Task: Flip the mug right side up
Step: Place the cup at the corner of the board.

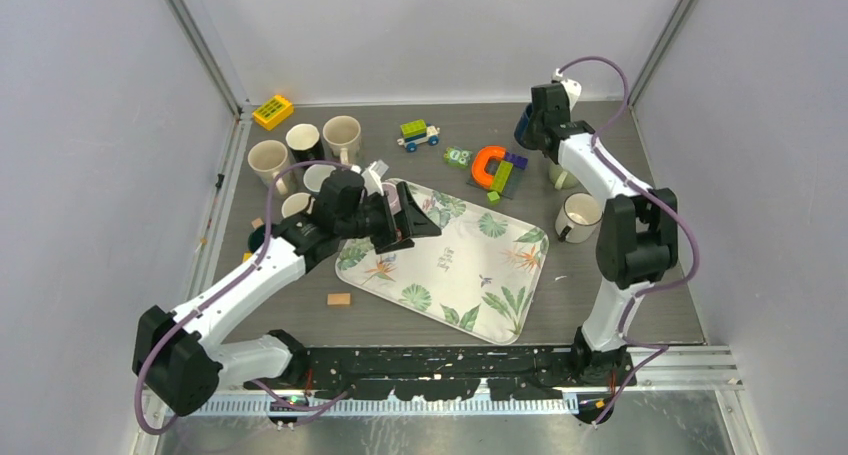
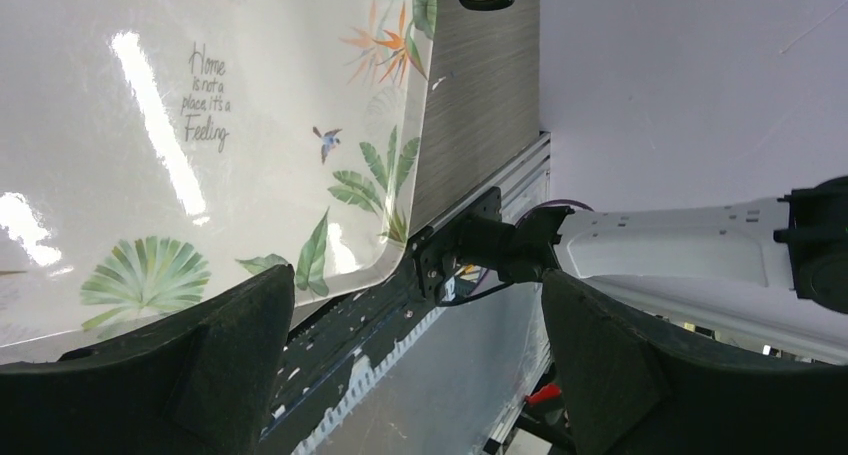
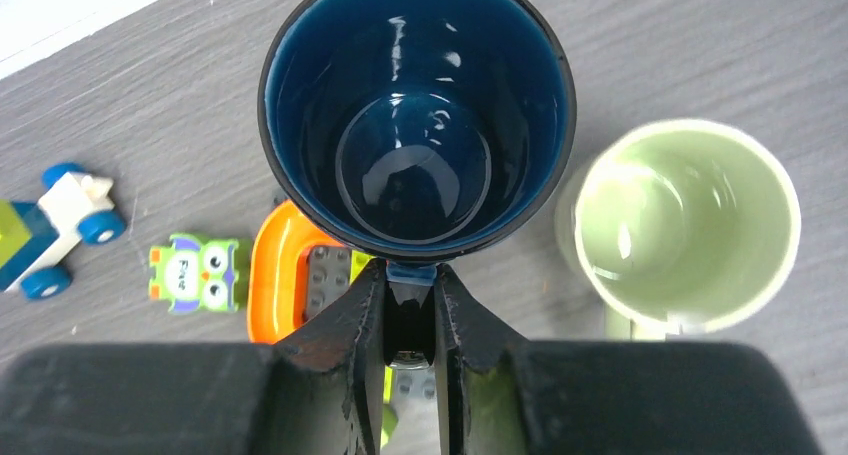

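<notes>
A dark blue mug (image 3: 415,115) faces my right wrist camera mouth-first, its glossy inside fully visible. My right gripper (image 3: 410,295) is shut on the mug's handle just below the rim. In the top view the mug (image 1: 523,127) and the right gripper (image 1: 537,123) are at the back right of the table; whether the mug's base touches the table is hidden. My left gripper (image 1: 405,220) hangs open over the far-left corner of the leaf-print tray (image 1: 470,265). Nothing lies between its fingers (image 2: 200,365).
A pale green mug (image 3: 690,220) stands upright right beside the blue one, and a white mug (image 1: 578,215) is nearer. An orange arch (image 1: 488,163), an owl brick (image 1: 457,157) and a toy car (image 1: 419,134) lie at centre back. Several mugs (image 1: 300,150) cluster at back left.
</notes>
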Motion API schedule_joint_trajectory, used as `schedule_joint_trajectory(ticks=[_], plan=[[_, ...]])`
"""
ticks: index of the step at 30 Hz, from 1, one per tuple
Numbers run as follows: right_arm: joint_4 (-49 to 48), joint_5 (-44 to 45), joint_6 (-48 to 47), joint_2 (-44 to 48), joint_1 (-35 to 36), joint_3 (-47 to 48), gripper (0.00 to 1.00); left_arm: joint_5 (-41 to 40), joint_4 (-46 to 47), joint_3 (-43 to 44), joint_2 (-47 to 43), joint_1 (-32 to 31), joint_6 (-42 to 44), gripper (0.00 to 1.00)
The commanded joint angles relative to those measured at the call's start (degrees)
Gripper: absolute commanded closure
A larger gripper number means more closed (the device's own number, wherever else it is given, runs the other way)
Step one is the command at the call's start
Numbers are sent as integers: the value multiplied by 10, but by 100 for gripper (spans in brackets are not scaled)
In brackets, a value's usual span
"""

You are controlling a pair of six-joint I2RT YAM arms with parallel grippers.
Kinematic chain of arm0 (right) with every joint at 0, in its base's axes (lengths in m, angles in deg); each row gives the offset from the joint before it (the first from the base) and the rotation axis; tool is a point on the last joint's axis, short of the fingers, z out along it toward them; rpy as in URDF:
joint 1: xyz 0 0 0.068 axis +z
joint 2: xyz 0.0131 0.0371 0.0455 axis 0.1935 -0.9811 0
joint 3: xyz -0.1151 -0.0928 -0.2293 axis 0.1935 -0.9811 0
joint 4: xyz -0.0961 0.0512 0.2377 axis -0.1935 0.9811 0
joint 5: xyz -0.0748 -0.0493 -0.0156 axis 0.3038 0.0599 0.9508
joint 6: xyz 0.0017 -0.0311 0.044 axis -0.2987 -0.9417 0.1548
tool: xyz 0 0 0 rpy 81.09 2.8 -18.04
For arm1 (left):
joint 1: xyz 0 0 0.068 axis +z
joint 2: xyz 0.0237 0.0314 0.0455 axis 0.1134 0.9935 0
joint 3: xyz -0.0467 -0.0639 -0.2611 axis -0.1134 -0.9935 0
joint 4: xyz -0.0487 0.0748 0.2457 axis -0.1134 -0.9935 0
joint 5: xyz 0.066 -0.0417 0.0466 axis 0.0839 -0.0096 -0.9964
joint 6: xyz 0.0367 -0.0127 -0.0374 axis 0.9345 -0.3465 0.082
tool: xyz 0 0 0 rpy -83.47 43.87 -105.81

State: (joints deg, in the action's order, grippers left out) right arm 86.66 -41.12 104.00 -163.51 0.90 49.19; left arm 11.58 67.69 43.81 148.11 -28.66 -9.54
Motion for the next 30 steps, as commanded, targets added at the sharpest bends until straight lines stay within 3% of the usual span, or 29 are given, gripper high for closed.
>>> schedule_joint_trajectory(ticks=[1,10,23,30], plan=[[-100,4,-63,-38,-5,86,99,14,-29,33,-30,3,27,5],[-132,1,-123,-138,-10,155,99,13,-42,22,-48,3,30,5],[-131,-6,-156,-195,-24,199,99,6,-66,25,-62,2,37,5],[-120,0,-170,-206,-24,195,88,1,-71,23,-63,3,38,5]])
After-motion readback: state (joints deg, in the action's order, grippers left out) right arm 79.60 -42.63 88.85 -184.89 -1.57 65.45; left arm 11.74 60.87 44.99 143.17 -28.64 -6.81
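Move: The right hand already holds the blue mug upright by its handle; the free spot it heads for lies about 15 cm ahead, 1 cm right and 9 cm below. The green mug stands about 10 cm right and 2 cm back of this hand, the orange arch block 8 cm left and 1 cm ahead. From the left hand the spot is roughly 43 cm ahead and 25 cm right, 14 cm lower. Still pinching the handle, the right hand carries the blue mug about 9 cm forward and 6 cm down. ##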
